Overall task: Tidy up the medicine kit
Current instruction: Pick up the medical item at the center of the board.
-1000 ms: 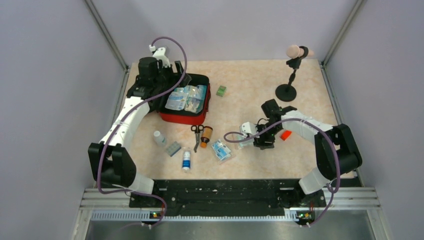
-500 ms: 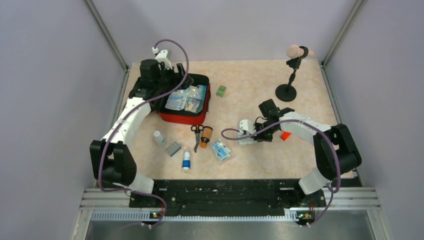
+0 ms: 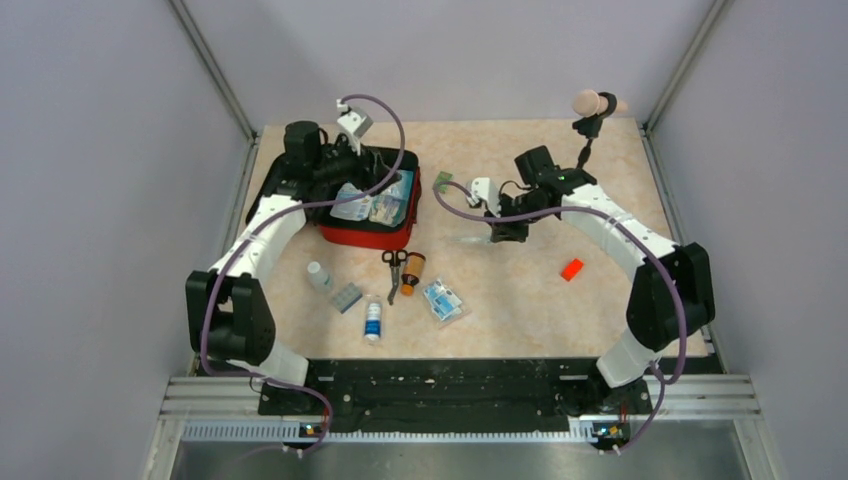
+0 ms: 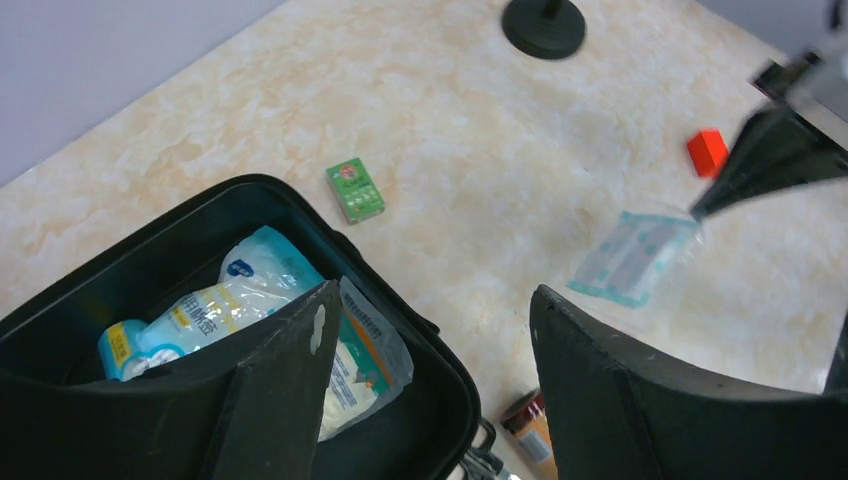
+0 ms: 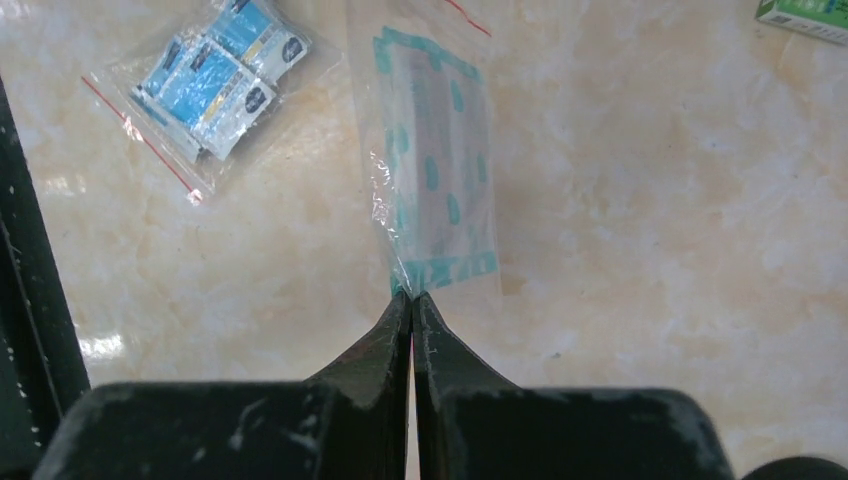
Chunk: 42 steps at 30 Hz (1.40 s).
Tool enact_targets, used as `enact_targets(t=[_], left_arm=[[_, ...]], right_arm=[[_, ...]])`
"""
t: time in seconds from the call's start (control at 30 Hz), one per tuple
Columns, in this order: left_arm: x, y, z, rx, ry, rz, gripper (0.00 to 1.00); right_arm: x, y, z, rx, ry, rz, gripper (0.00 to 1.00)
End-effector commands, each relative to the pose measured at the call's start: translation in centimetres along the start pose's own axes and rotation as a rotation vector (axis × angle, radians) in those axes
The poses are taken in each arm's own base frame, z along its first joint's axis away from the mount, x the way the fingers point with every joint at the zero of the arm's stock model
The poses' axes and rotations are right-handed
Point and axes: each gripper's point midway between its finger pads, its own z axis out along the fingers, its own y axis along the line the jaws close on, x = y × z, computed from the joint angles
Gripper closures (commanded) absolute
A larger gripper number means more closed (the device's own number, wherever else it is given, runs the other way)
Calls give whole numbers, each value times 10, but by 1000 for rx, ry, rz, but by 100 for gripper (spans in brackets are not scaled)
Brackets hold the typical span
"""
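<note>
The medicine kit (image 3: 364, 236), a red pouch with black lining, lies open at the back left with plastic packets (image 4: 250, 295) inside. My left gripper (image 3: 345, 168) hovers over its far side, open and holding nothing; in the left wrist view its gripper (image 4: 432, 295) straddles the kit's black rim (image 4: 440, 365). My right gripper (image 3: 503, 226) hangs above the table to the right of the kit, shut on the edge of a clear teal-printed packet (image 5: 435, 170). That packet (image 4: 632, 258) dangles from the gripper (image 5: 411, 296) just over the table.
A green box (image 3: 442, 181) lies right of the kit. Scissors (image 3: 393, 268), an orange bottle (image 3: 412, 268), a bag of blue sachets (image 3: 442, 299), a white bottle (image 3: 319, 276), a blister pack (image 3: 346, 297) and a tube (image 3: 373, 320) lie in front. An orange-red block (image 3: 571, 269) sits right; a black stand (image 3: 590, 110) stands behind.
My right gripper shut on the teal packet, lifted it and carried it back and left toward the kit. My left gripper shifted right over the kit and narrowed slightly.
</note>
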Motion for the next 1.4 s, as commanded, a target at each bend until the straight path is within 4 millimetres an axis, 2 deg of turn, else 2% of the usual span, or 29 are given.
enact_targets(t=[0.0, 0.1, 0.27, 0.43, 0.63, 0.87, 1.1, 1.23, 1.3, 1.37], left_arm=[[-6, -51, -26, 272, -20, 312, 28], [6, -69, -31, 390, -15, 441, 32], [20, -78, -22, 461, 14, 624, 37], [31, -90, -7, 514, 18, 719, 36], [45, -102, 16, 577, 26, 808, 36], [53, -102, 42, 616, 40, 786, 50], [59, -99, 57, 610, 37, 788, 51], [61, -88, 71, 533, 33, 823, 54], [59, -83, 76, 516, 18, 851, 59], [64, -83, 77, 540, 45, 829, 70]], right_arm=[[-23, -7, 2, -37, -95, 125, 100], [-37, -14, 3, -41, -139, 138, 100], [-53, -20, 4, -58, -193, 169, 100], [-69, -21, 3, -89, -259, 158, 100], [-79, -33, 6, -91, -285, 154, 100], [-87, -38, 9, -92, -313, 180, 100], [-87, -40, 11, -90, -317, 177, 100], [-88, -39, 12, -96, -322, 179, 100], [-89, -40, 11, -94, -325, 178, 100], [-87, -40, 13, -95, -322, 185, 100]])
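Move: The mask bag is pinched in the right fingers, its middle about 10 cm back, 17 right and 13 below the open left gripper. That gripper, which the right hand carries the bag to, is some 9 cm ahead, 22 left and 12 above the right hand. From the right hand, the green box lies 18 cm ahead and 9 left, the blue packet bag 9 back and 9 left, both about 12 below. Left gripper sweeps back, then right some 10 cm and down, half-closing around the bag the right carries left. ##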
